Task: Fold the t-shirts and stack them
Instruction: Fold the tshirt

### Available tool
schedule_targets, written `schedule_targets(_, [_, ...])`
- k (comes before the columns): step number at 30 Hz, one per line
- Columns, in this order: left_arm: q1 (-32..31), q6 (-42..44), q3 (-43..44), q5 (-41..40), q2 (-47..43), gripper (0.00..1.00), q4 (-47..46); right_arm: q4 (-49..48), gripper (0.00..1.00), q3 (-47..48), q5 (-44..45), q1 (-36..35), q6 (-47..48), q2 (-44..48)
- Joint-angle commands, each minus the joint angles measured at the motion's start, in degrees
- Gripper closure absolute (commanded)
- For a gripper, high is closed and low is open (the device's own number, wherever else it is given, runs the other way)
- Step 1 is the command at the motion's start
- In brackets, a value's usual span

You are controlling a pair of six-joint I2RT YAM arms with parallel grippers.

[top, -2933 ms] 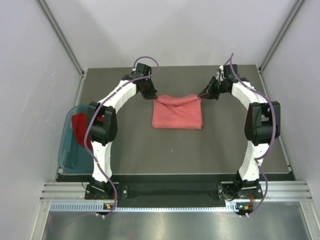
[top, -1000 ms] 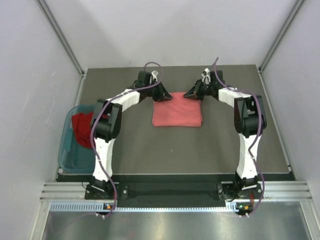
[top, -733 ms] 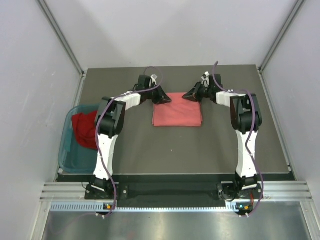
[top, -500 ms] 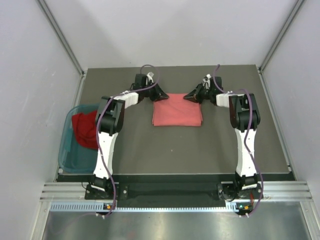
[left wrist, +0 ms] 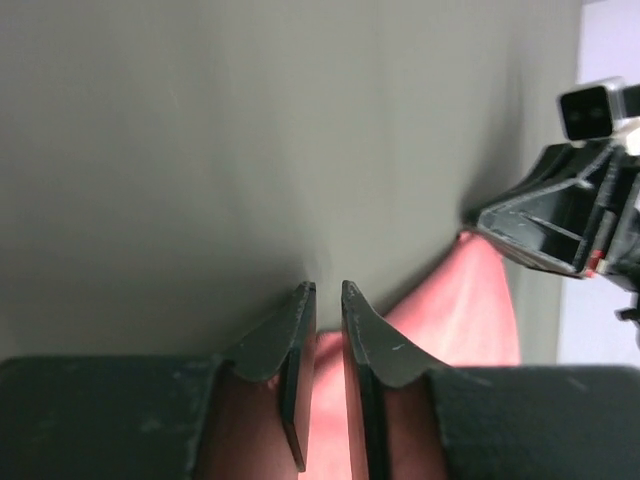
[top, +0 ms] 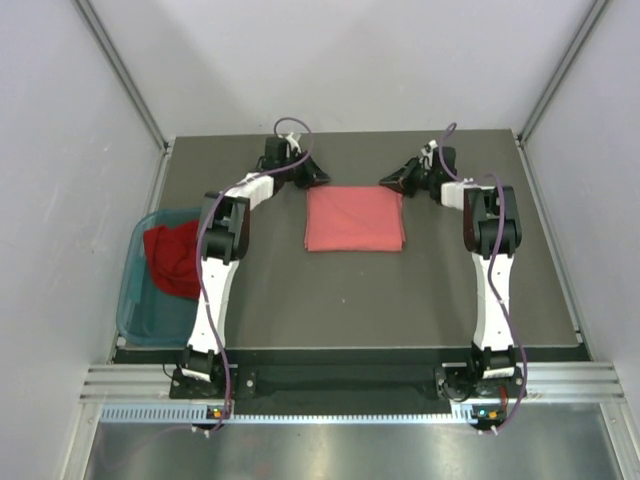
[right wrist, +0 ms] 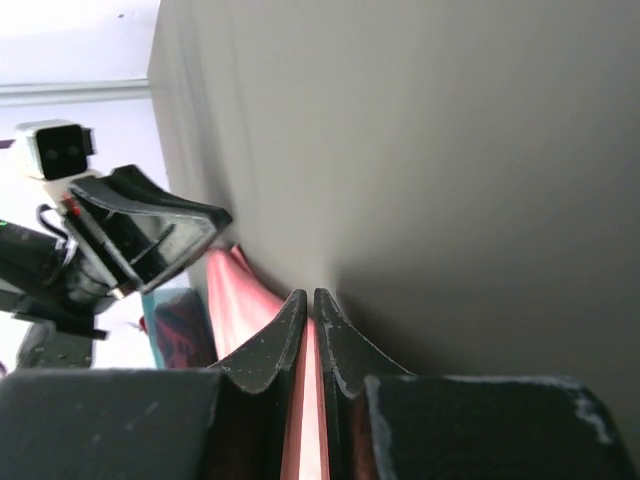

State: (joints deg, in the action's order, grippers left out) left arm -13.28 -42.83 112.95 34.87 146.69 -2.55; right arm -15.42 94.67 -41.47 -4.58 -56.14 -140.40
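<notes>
The salmon-pink t-shirt (top: pixel 355 220) lies folded flat in a rectangle mid-table. My left gripper (top: pixel 322 178) lies low just beyond its far left corner. In the left wrist view its jaws (left wrist: pixel 326 290) stand a narrow gap apart, with table showing between the tips and pink cloth (left wrist: pixel 470 300) underneath. My right gripper (top: pixel 384 181) is at the far right corner, its jaws (right wrist: pixel 307 295) shut to a slit with a pink strip behind; I cannot tell whether cloth is pinched. The deep red t-shirt (top: pixel 172 258) sits bunched in the basket.
A teal plastic basket (top: pixel 135 300) stands on the table at its left edge beside the left arm. Grey walls and metal rails enclose the table on three sides. Each wrist camera sees the other gripper across the shirt's far edge.
Both grippers have drawn back and outward from the pink shirt's far edge. The fold they held raised about three seconds ago now lies flat.
</notes>
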Motion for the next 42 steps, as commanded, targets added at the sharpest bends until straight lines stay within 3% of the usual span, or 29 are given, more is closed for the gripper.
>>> schedule_targets(1, [0.8,7.4,8.05,-3.32,0.7,0.78,10.35,4.95,0.93,4.72,2.36,1.68,4.45,-0.93])
schedule_targets(7, [0.71,8.91,8.7,-3.94,-7.29,0.72,15.82,19.62,0.92,12.28,3.68,2.12,11.55,3.9])
schedule_targets(12, [-0.34,3.37,-4.11,-1.3,-16.43,0.73,10.47,25.79,0.91,10.1,5.35,2.12,14.39,11.19])
schedule_targets(19, [-2.98,-4.18,-22.12,2.57,-22.67,0.74,0.38,22.19,0.91,-3.69,0.7,-0.34,13.69,19.19])
schedule_targets(22, [-4.03,-5.77,-26.27,3.53,-23.21,0.75,-2.72,12.12,0.91,-14.12,-3.25,-1.66,8.1,21.04])
schedule_targets(27, [-3.25,-8.76,-33.74,4.07,-21.8,0.76,-10.45,-5.39,0.91,-21.54,-8.79,-2.1,-0.18,17.89])
schedule_targets(35, [-2.28,-3.77,-38.24,2.83,-21.36,0.77,-6.7,-4.01,0.92,-21.99,-6.61,2.02,3.22,12.17])
schedule_targets(39, [-2.28,-0.07,-37.27,2.74,-23.11,0.77,-1.24,1.0,0.92,-20.41,-4.32,4.14,7.0,12.51])
schedule_targets(42, [-2.28,-0.06,-36.4,5.81,-24.87,0.77,0.43,10.74,0.92,-17.07,-3.62,4.14,12.61,15.41])
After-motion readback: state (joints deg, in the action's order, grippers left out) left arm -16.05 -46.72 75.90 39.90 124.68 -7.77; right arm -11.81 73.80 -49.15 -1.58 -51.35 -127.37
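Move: The folded pink t-shirt's middle lies about 13 cm back and 7 cm to the right of the left hand, roughly 1 cm below. For the right hand the same middle is some 13 cm back and 7 cm to the left, at nearly the same height; both hands are at its far edge. The bin with the red shirt sits about 38 cm left and 33 cm back from the left hand. Up, back and down again in a hop, both nearly shut grippers leave the t-shirt's far edge, rising some 6 to 8 cm. The left settles about 14 cm nearer the base, tipping down some 15 degrees, onto the left part and eases slightly outward; the right, after drifting outward, lands about 11 cm back near the right edge, then slides outward and a little forward along the cloth. ##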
